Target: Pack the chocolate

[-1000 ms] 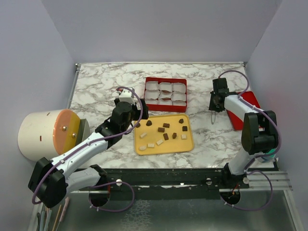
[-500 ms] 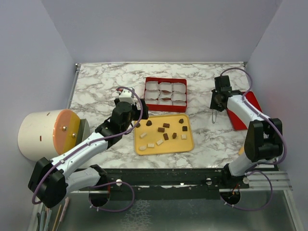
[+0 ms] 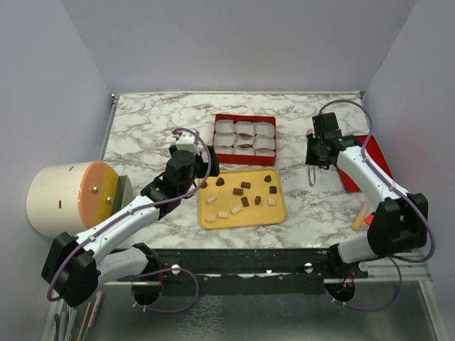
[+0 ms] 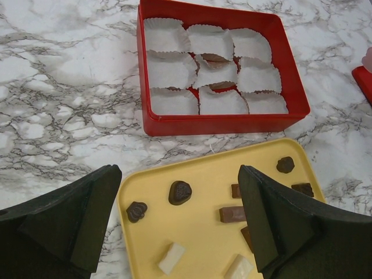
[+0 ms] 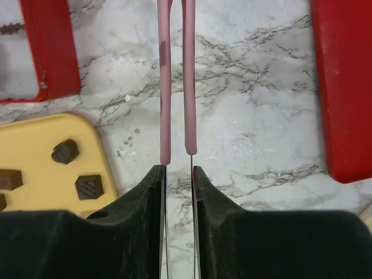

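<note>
Several brown pieces of chocolate (image 3: pixel 245 186) (image 4: pixel 179 192) lie on a yellow tray (image 3: pixel 245 217) (image 4: pixel 200 238), mixed with white pieces. Behind it a red box (image 3: pixel 245 117) (image 4: pixel 216 124) holds white paper cups; two middle cups show brown pieces (image 4: pixel 216 57). My left gripper (image 3: pixel 203 182) (image 4: pixel 179 174) stands open over the tray's left end, nothing between its fingers. My right gripper (image 3: pixel 317 152) (image 5: pixel 177 170) is shut on pink-tipped metal tongs (image 3: pixel 311 176) (image 5: pixel 165 87), whose tips hang over bare marble to the right of the tray.
A red lid (image 3: pixel 371 150) (image 5: pixel 343 87) lies at the right edge under the right arm. A large cream cylinder with an orange face (image 3: pixel 67 195) sits at the far left. A beige stick (image 3: pixel 360 217) lies near the right arm's base.
My right gripper has shifted a little left with the tongs, and that arm's elbow has swung down toward the near right. The left arm has not moved.
</note>
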You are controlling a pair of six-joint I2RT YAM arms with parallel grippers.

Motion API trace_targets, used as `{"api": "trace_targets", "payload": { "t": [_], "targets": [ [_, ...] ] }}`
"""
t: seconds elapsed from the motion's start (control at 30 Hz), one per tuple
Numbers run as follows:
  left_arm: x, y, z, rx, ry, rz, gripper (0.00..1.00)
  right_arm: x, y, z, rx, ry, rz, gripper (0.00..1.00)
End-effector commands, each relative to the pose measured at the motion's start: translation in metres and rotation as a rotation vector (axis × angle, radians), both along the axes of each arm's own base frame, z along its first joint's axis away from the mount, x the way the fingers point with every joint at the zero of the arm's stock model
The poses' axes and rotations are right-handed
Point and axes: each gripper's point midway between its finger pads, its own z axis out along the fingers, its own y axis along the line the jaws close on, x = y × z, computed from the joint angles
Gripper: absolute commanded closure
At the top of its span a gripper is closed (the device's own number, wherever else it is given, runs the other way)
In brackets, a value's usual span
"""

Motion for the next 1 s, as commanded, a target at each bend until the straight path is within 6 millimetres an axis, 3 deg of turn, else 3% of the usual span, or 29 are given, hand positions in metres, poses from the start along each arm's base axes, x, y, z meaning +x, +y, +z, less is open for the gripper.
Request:
{"api": "trace_targets", "payload": {
  "t": [0.0, 0.33, 0.5, 0.7, 0.97],
  "targets": [
    [0.002, -0.001, 0.007, 0.012, -0.008, 0.003, 0.08, -0.032, 0.021, 0.014, 0.049, 0.038, 0.058, 0.99],
    [0.003, -0.002, 0.007, 0.037, -0.002, -0.006, 0.08, -0.105, 0.084, 0.019, 0.065, 0.146, 0.211, 0.99],
    [0.003, -0.001, 0.006, 0.049, -0.003, -0.008, 0.08, -0.146, 0.103, 0.028, 0.154, 0.171, 0.258, 0.99],
    [0.004, -0.003, 0.005, 0.044, 0.002, -0.008, 0.08, -0.181, 0.109, 0.035, 0.209, 0.198, 0.293, 0.99],
    [0.004, -0.001, 0.006, 0.050, 0.000, -0.003, 0.08, -0.208, 0.116, 0.015, 0.169, 0.260, 0.353, 0.92]
  ]
}}
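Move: The right hand already holds the tongs, with the white chocolate near the yellow tray's right edge some 14 cm to its left, 9 cm back and 9 cm below. The dark square chocolate sits beside that one, about 5 cm back and 13 cm left of the hand. The red box is roughly 15 cm ahead and 22 cm left. From the left hand, the white chocolate is about 29 cm right, 8 cm back and 16 cm below. Keeping its grip on the tongs, the right hand sweeps them back about 19 cm and left some 12 cm towards the tray's right end, moving diagonally at first, then mostly straight back. It climbs about 4 cm before starting to sink near the end, while turning roughly 20 degrees counter-clockwise and tilting a little, so that the pink ends point forward-left over the tray. ##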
